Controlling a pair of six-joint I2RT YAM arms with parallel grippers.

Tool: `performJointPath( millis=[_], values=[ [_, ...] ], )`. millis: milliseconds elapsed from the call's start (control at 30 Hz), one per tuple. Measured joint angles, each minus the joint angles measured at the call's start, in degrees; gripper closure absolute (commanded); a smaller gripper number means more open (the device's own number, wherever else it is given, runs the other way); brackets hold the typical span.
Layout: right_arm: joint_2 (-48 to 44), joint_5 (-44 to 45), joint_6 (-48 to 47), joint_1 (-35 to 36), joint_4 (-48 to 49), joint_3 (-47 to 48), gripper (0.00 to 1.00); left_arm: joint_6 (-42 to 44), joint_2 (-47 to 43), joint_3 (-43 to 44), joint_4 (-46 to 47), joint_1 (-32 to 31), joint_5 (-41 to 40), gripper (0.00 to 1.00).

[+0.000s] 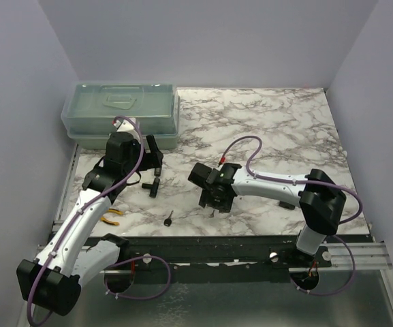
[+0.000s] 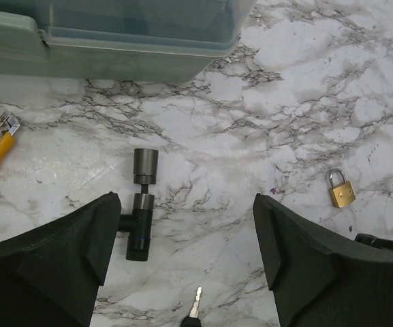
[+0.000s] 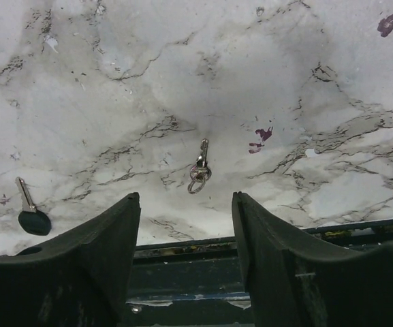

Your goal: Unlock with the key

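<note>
The key (image 1: 169, 218), with a round black head and a thin blade, lies on the marble near the front edge. Its blade tip (image 2: 195, 303) pokes in at the bottom of the left wrist view, and the whole key (image 3: 30, 212) shows at the left of the right wrist view. A small brass padlock (image 2: 341, 189) lies flat to the right. My left gripper (image 2: 186, 204) hangs open over bare marble beside a black T-shaped piece (image 2: 142, 204). My right gripper (image 3: 186, 197) stands open and holds nothing, just short of a small ring of keys (image 3: 199, 170).
A clear lidded plastic box (image 1: 122, 112) stands at the back left. Yellow-handled pliers (image 1: 112, 216) lie at the left by my left arm. The table's dark front rail (image 1: 237, 242) runs just below my right gripper (image 1: 215, 199).
</note>
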Motion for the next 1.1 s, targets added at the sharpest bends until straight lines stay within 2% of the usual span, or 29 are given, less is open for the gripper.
performJointPath(
  millis=[100,267,433,667,767,933,1033,1100],
  values=[
    [0.5,0.0,1.3,0.3,0.0,0.0,0.48,0.0,-0.4,0.0,0.0,0.0,-0.1,0.15],
    [3.3,0.0,2.5,1.1,0.0,0.0,0.53,0.0,-0.7,0.0,0.0,0.0,-0.2,0.15],
    [4.7,-0.1,3.1,1.6,0.0,0.0,0.67,-0.1,-0.8,0.0,0.0,0.0,-0.2,0.15],
    [6.3,-0.2,3.7,1.6,0.0,0.0,0.7,-0.2,-1.0,0.0,0.0,0.0,-0.2,0.15],
    [6.9,-0.2,3.7,1.7,0.0,0.0,0.8,-0.2,-1.0,0.0,0.0,0.0,-0.4,0.15],
    [7.0,-0.2,3.7,2.0,0.1,0.0,0.86,-0.2,-1.1,0.0,0.0,0.0,-0.5,0.16],
    [7.0,-0.2,3.4,2.0,0.4,-0.1,0.97,-0.2,-1.1,0.0,0.0,0.0,-0.6,0.15],
    [7.0,-0.2,2.9,2.0,1.0,-0.3,1.0,-0.2,-1.1,0.0,0.0,0.0,-0.6,0.16]
  ],
)
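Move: Below the right hand lies the small key, about 4 cm down, a centimetre back and level sideways, its blade pointing forward. The black-headed key is some 15 cm to that hand's left and 3 cm back, and the brass padlock about 12 cm ahead and 8 cm to the right, both near table height. From the idle left hand, the small key is roughly 13 cm back, 18 cm right and 19 cm below. Sinking about 4 cm onto the small key, the right hand eases back a good centimetre, its wrist tilting only some 5 degrees. All the while the fingers, part open at first, draw in until they are nearly shut, and their tips pinch the key across its ring end at the table, leaving the blade sticking out forward. ##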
